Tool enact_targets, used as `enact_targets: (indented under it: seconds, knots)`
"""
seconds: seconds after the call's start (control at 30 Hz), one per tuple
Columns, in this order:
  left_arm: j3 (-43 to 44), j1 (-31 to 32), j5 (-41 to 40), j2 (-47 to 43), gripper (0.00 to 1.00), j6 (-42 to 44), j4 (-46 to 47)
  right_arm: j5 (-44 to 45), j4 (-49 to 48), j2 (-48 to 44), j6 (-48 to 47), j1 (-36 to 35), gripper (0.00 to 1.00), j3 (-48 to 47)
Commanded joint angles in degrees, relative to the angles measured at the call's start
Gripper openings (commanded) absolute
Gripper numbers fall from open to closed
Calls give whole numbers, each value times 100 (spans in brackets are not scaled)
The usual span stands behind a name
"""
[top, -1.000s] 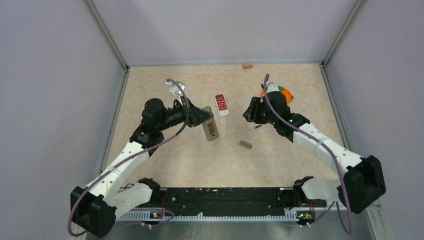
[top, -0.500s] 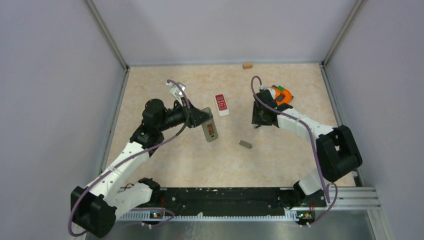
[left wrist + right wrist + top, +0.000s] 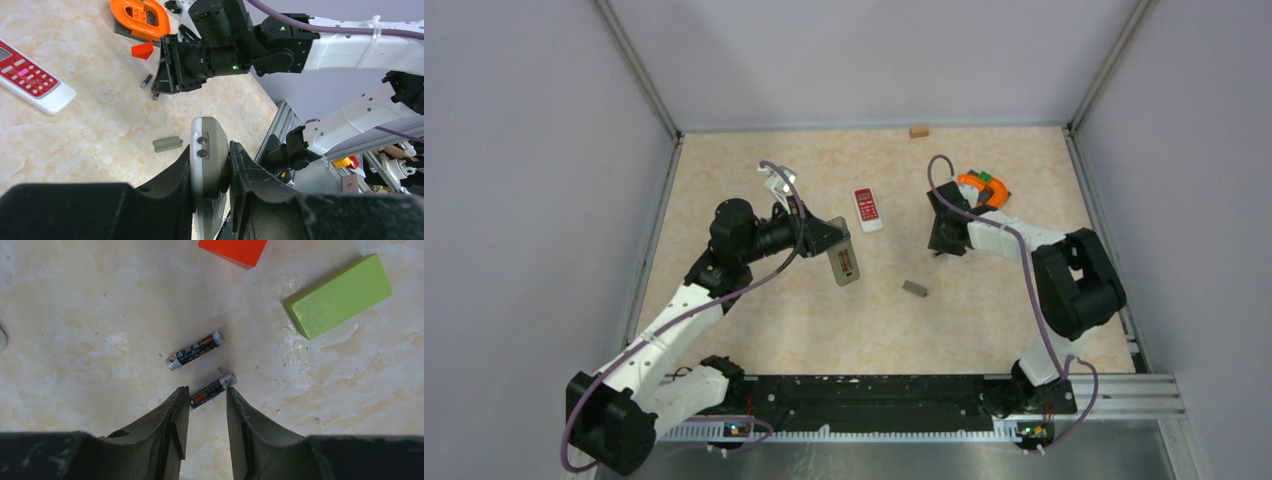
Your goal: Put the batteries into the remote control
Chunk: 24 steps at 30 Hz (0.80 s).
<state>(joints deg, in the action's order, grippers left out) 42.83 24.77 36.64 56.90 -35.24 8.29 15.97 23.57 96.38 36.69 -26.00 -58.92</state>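
My left gripper point(image 3: 210, 167) is shut on the grey remote control point(image 3: 206, 150), held off the table with its open back upward point(image 3: 846, 262). Two slim black batteries lie on the table at the right. One battery point(image 3: 212, 390) lies slantwise between the fingertips of my right gripper point(image 3: 206, 396), which stands open around it, pointing down at the table. The other battery point(image 3: 195, 351) lies free just beyond it. From the left wrist view the right gripper point(image 3: 162, 90) stands over both batteries point(image 3: 146, 80).
A grey battery cover point(image 3: 914, 289) lies mid-table. A white remote with red buttons point(image 3: 867, 209) lies behind the held one. A red block point(image 3: 232, 250), a green block point(image 3: 340, 295) and an orange ring-shaped piece point(image 3: 980, 187) lie near the right gripper. A small tan block point(image 3: 918, 131) lies at the back wall.
The right arm has folded, its elbow swinging in from the right. Its gripper has settled over the batteries and its jaws have narrowed. The left arm with the remote has not moved.
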Motion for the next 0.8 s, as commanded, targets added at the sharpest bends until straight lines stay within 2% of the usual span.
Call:
enact_targets:
  seconds: [0.0,0.37,0.57,0.77]
  knots:
    - [-40,-34,113,-47,0,92,186,96,-226,276,345,42,34,-154]
    - [-98,-43,127,-48,0,97,225,419,-226,506,605,42,20,-178]
    - [-98,-47,102,-44,0,77,225,283,-174,468,407,42,0,-83]
    - [-70,-43,67,174,0,-232,274,227,-447,-378,53,-73,0,225]
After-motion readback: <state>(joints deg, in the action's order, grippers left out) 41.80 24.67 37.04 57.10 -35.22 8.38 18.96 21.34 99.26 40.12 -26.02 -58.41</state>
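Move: Just beneath the right hand lies the nearer battery, about 1 cm ahead and 2 cm below; the other battery is roughly 4 cm ahead and 1 cm left. Farther out are the red block, some 10 cm ahead and 3 cm right, and the green block, about 6 cm ahead and 8 cm right. From the left hand, still holding the remote up, the nearer battery is about 9 cm ahead, 25 cm right and 25 cm below. Sinking the last 1.5 cm or so onto the nearer battery, the right hand eases barely half a centimetre forward and to its right, turning about 5 degrees clockwise. Once down, it stays low while the part-open fingers shut almost fully, pinching the battery between their tips and pulling it into line with them. ##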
